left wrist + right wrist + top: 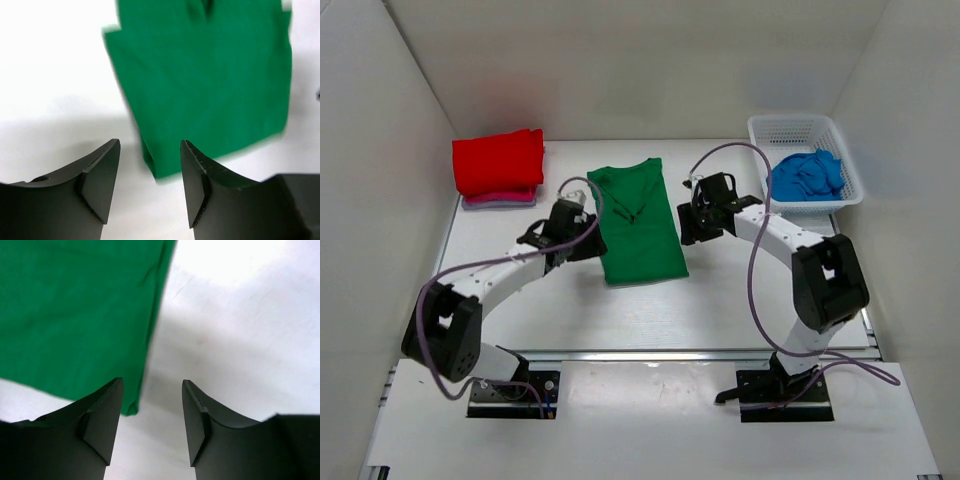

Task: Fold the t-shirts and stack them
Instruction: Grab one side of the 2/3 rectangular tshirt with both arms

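Note:
A green V-neck t-shirt (638, 222) lies folded lengthwise in the middle of the table, collar at the far end. My left gripper (582, 215) hovers just off its left edge, jaws open and empty; in the left wrist view the green t-shirt (210, 85) lies ahead of my left gripper (150, 145). My right gripper (685, 212) stands open beside the shirt's right edge, holding nothing. The right wrist view has the green t-shirt (75, 315) to the left of my right gripper (152, 384). A folded red t-shirt (498, 160) rests on a pink one (500, 199) at the back left. A blue t-shirt (807, 175) lies crumpled in the basket.
A white mesh basket (790, 128) stands at the back right corner. White walls close in the table (650, 310) on the left, back and right. Purple cables loop over both arms.

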### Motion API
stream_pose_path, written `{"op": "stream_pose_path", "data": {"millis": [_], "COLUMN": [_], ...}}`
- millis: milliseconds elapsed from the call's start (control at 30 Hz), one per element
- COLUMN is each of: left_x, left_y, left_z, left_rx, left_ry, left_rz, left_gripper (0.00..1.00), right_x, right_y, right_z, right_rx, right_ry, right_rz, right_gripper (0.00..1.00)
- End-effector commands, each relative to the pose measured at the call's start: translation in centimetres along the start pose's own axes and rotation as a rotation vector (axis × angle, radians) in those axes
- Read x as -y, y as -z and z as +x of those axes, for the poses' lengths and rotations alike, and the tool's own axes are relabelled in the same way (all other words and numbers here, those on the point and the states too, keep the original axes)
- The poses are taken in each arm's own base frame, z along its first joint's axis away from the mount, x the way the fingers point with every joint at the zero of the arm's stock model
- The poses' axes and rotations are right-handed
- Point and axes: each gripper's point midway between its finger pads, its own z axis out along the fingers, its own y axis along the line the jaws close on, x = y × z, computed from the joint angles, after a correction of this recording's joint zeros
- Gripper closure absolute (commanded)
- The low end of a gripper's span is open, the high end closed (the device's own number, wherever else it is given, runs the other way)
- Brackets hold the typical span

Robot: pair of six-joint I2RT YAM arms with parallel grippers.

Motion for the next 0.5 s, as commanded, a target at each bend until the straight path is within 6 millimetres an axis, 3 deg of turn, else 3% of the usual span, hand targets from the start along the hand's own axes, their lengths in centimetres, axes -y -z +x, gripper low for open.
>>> {"op": "stream_pose_path", "data": {"millis": [0,67,133,167,233,333,467], "left_x": [1.2,1.8,1.1,0.8,0.3,-0.6,0.2], "left_y": [1.3,1.4,1.3,1.2,1.0,0.6,1.0], "left_z": [4.4,6.1,7.7,8.2,8.5,8.3,6.7], "left_rx": [-0.037,-0.037,-0.038,-0.025,0.005,0.039,0.099], "left_ry": [-0.009,0.043,0.070,0.065,0.071,0.103,0.123], "left_rz": [0.026,0.049,0.032,0.015,-0.005,-0.018,0.015], "left_gripper": [0.38,0.38,0.38,0.38,0.38,0.38,0.38], "right_x": [-1.8,-2.4,-2.4,-2.7,-2.6,-2.7,-2.7], "right_y": [0.6,0.6,0.4,0.8,0.2,0.0,0.1], "right_z": [1.1,2.0,3.2,2.2,4.2,4.5,4.6], "right_rx": [0.045,0.048,0.064,0.121,0.111,0.111,0.118], "right_ry": [-0.023,-0.050,-0.061,-0.049,-0.061,-0.079,-0.085], "right_rz": [-0.016,-0.026,-0.011,0.004,0.025,0.003,0.007], "right_gripper": [0.53,0.52,0.51,0.49,0.47,0.47,0.48]}}
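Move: Below and behind both open hands lie the near corners of the folded green t-shirt: the near left corner about 9 cm back, 3 cm right and 6 cm below the left hand; the near right corner some 10 cm back, 1 cm left and 6 cm below the right hand. The red t-shirt stack lies roughly 18 cm ahead and 21 cm left of the left hand, the laundry basket 13 cm ahead and 25 cm right of the right hand. Drawing back towards the base together, both arms sweep about 7–8 cm alongside the green t-shirt and sink some 5 cm, each bringing its open fingers down to its own near corner. The sweep slows at the end, the left hand easing roughly 1 cm forward and up again. Wrists hardly turn; fingers stay open, with no clear contact. ##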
